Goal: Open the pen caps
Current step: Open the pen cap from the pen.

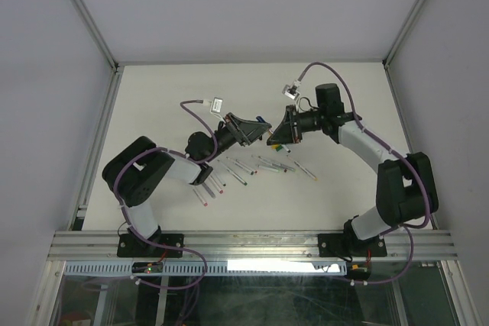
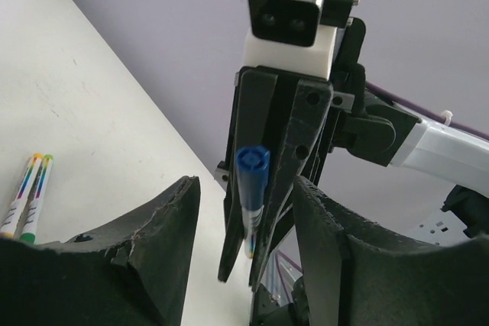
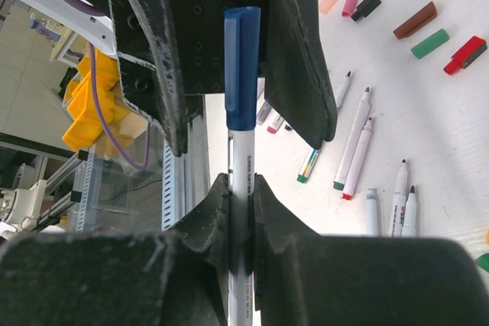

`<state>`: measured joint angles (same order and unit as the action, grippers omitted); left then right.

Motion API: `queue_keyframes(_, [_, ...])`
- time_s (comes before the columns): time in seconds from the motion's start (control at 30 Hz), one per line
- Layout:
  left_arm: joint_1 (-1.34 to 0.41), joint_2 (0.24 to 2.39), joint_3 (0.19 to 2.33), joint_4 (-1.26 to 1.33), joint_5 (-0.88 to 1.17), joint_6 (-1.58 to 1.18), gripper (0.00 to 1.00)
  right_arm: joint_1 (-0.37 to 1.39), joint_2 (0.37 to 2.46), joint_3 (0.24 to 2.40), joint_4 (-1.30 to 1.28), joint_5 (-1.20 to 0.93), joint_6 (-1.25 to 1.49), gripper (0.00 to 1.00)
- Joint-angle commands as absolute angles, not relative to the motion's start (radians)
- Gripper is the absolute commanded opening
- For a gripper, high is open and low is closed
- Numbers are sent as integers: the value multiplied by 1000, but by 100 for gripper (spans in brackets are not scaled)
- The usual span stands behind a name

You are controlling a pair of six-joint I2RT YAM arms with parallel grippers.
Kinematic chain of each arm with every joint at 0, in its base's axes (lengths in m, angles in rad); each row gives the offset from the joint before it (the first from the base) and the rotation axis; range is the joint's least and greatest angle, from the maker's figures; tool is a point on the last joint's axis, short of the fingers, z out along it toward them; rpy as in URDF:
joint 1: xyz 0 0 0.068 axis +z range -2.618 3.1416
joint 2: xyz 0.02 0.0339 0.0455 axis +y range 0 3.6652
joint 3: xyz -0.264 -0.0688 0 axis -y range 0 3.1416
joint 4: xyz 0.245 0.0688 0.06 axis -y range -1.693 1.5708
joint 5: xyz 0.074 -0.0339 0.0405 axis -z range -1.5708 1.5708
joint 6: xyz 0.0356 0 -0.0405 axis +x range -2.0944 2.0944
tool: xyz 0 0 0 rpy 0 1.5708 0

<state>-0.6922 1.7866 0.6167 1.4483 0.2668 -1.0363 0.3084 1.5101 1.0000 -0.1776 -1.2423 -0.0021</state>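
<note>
My right gripper (image 3: 241, 185) is shut on the white barrel of a pen (image 3: 243, 159) held off the table. Its blue pen cap (image 3: 242, 66) is still on and points toward the left arm. The left gripper (image 2: 246, 185) is open, and its two fingers (image 3: 298, 59) flank the blue cap (image 2: 252, 164) with a gap on each side. From above, both grippers meet over mid-table, left gripper (image 1: 258, 129) facing right gripper (image 1: 275, 138). Loose pen caps lie on the table: pink (image 3: 351, 3), black (image 3: 367, 6), brown (image 3: 415, 20), green (image 3: 429, 43), red (image 3: 464, 55).
Several pens (image 1: 260, 164) lie in a loose row just in front of the grippers, some uncapped (image 3: 355, 139). Two capped pens (image 2: 27, 196) lie side by side. The aluminium rail (image 1: 252, 243) runs along the near table edge, and a yellow object (image 3: 92, 104) sits beyond the edge.
</note>
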Motion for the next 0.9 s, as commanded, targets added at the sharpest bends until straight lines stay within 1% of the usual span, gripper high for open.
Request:
queue_keyframes(0.0, [-687, 1772, 662, 1741, 245, -1024, 50, 318, 1520, 1039, -192, -1248, -21, 0])
queue_keyframes(0.13, [-683, 1782, 679, 1741, 244, -1029, 44, 318, 1525, 1039, -196, -1247, -23, 0])
queue_keyframes(0.2, [-682, 1785, 687, 1740, 245, -1029, 38, 318, 1525, 1040, -196, -1247, -24, 0])
queue_keyframes(0.4, [-680, 1795, 692, 1740, 258, -1023, 4, 317, 1535, 1043, -198, -1267, -14, 0])
queue_keyframes(0.43, [-677, 1795, 696, 1741, 263, -1014, 0, 316, 1541, 1044, -198, -1277, -8, 0])
queue_keyframes(0.53, [-644, 1785, 721, 1740, 285, -948, 0, 314, 1565, 1046, -198, -1324, 0, 0])
queue_keyframes(0.67, [-489, 1777, 823, 1737, 303, -1005, 0, 312, 1584, 1048, -221, -1322, -33, 0])
queue_keyframes(0.77, [-373, 1747, 903, 1675, 259, -1030, 0, 312, 1591, 1055, -257, -1299, -78, 0])
queue_keyframes(0.87, [-298, 1697, 945, 1577, 211, -989, 0, 309, 1591, 1056, -263, -1277, -86, 0])
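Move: The blue cap sits between my open left fingers, barely 1 cm ahead, 1 cm right and 1 cm above the hand point; from my right hand, which grips the pen's body, it is about 5 cm ahead, 3 cm left and 3 cm up. From my left hand, all some 20 cm lower on the table, two dark loose caps lie about 3 cm left and 1 cm back, two capped pens 7 cm right and 2 cm back, and the uncapped pens 9 cm back and 2 cm right. I ease my left hand up a centimetre or so while its fingers close from half open and pinch the blue cap, then pull it off the pen in a quickening sweep, forward, up and left, some 15 cm away from my right hand. My right hand keeps its grip on the white body and holds nearly still, giving only about a centimetre. ##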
